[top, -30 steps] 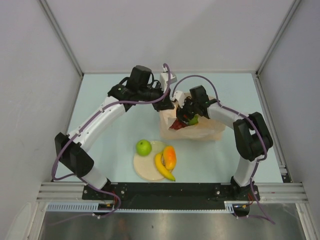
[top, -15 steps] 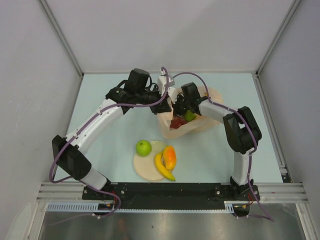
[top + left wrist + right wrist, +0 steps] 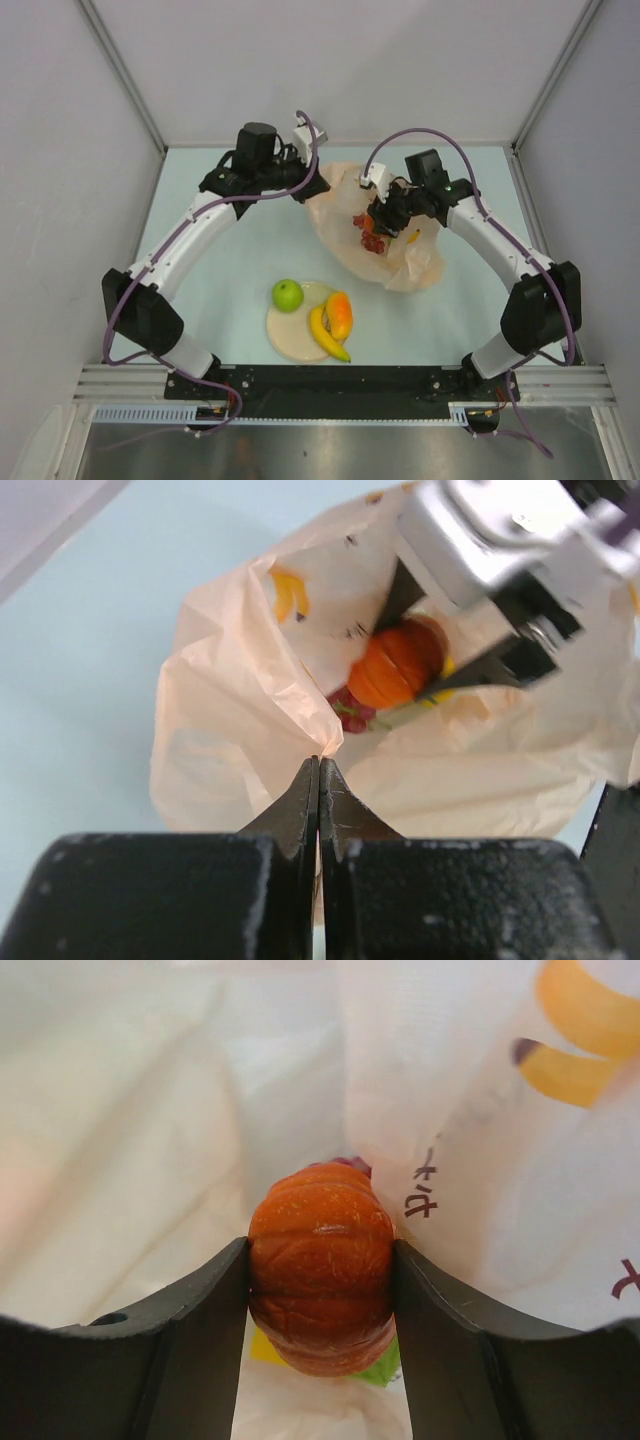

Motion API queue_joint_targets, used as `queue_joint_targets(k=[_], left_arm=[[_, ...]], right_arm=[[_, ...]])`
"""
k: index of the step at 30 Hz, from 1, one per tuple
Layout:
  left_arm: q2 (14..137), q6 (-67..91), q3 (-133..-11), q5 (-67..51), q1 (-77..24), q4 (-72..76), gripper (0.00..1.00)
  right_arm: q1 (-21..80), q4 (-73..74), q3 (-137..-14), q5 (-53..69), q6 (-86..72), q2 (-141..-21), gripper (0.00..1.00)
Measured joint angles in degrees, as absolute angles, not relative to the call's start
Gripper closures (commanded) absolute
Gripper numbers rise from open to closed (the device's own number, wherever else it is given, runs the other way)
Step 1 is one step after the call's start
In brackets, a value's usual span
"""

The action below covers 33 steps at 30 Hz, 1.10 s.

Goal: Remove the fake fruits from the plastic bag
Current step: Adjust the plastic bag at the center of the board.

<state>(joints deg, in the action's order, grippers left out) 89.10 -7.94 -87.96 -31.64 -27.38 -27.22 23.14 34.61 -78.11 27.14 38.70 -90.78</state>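
Observation:
The peach-pink plastic bag [image 3: 400, 265] lies behind the plate with its mouth pulled open. My left gripper [image 3: 319, 765] is shut on the bag's rim [image 3: 335, 735], seen in the top view at the bag's left edge [image 3: 313, 190]. My right gripper [image 3: 320, 1295] reaches inside the bag [image 3: 150, 1160] and is shut on a ribbed red-orange tomato-like fruit [image 3: 320, 1240], one finger against each side. The same fruit [image 3: 395, 665] shows in the left wrist view. Dark red grapes [image 3: 370, 240] lie in the bag beneath it. Bits of yellow and green show under the held fruit.
A round beige plate [image 3: 285, 340] sits near the front with a yellow banana [image 3: 328, 335] and an orange-yellow mango [image 3: 340, 313] on it. A green apple [image 3: 287, 294] rests at its back left rim. Grey walls enclose the table on three sides.
The left gripper has drawn the bag's rim left and back, spreading the bag open. The right arm has swung right, and its jaws have narrowed onto the red-orange fruit.

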Motion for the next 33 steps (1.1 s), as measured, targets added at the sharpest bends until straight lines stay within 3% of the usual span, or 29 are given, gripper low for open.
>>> queue_joint_targets(k=[10,18,20,22,25,31,33], left_arm=[[89.23,-2.9,-87.18,-32.27,-27.57,-17.12,1.0],[87.55,-0.16,-77.82,-31.38,-27.62,-14.37,1.0],[86.63,0.21,-74.94,-31.09,-27.62,-14.22,1.0],[85.82,0.58,-72.38,-31.03,-27.62,-14.22,1.0],[85.73,0.71,-70.48,-31.03,-27.73,-14.22,1.0],[85.76,1.72,-69.69,-31.38,-27.99,-13.61,1.0],[85.76,2.28,-69.71,-31.62,-27.99,-12.97,1.0]], right_arm=[[25.04,42.96,-78.13,30.37,40.07,-87.48,0.44],[24.62,40.25,-76.01,31.14,32.82,-94.41,0.42],[24.08,39.79,-74.59,31.16,31.38,-95.98,0.36],[23.07,39.0,-73.67,31.22,29.95,-97.58,0.2],[21.17,37.45,-72.44,31.24,27.97,-99.04,0.08],[22.37,35.66,-71.85,28.21,25.61,-95.98,0.05],[26.02,36.05,-71.85,26.02,26.06,-91.96,0.12]])
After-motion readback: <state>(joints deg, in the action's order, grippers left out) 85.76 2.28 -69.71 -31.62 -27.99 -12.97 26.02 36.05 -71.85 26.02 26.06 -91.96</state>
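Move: The orange-red fruit is already held between the right fingers; the spot on the bag floor where it is taken lies about 4 cm back, 1 cm right and 11 cm below that hand. The grapes lie below the hand, about 2 cm ahead; on the plate the orange mango is some 15 cm back and 8 cm left. From the left hand, which pinches the bag's rim, that spot lies about 6 cm back, 12 cm right and 20 cm down. The orange-red fruit goes back about 4 cm with the right hand, then down some 9 cm into the bag as the fingers tip 25 degrees steeper; they open wide and let go, and the hand rises part way. The bag's rim stays pinched in the left fingers, which first lift it slightly, then lower it nearly 10 cm, drifting back a little. ##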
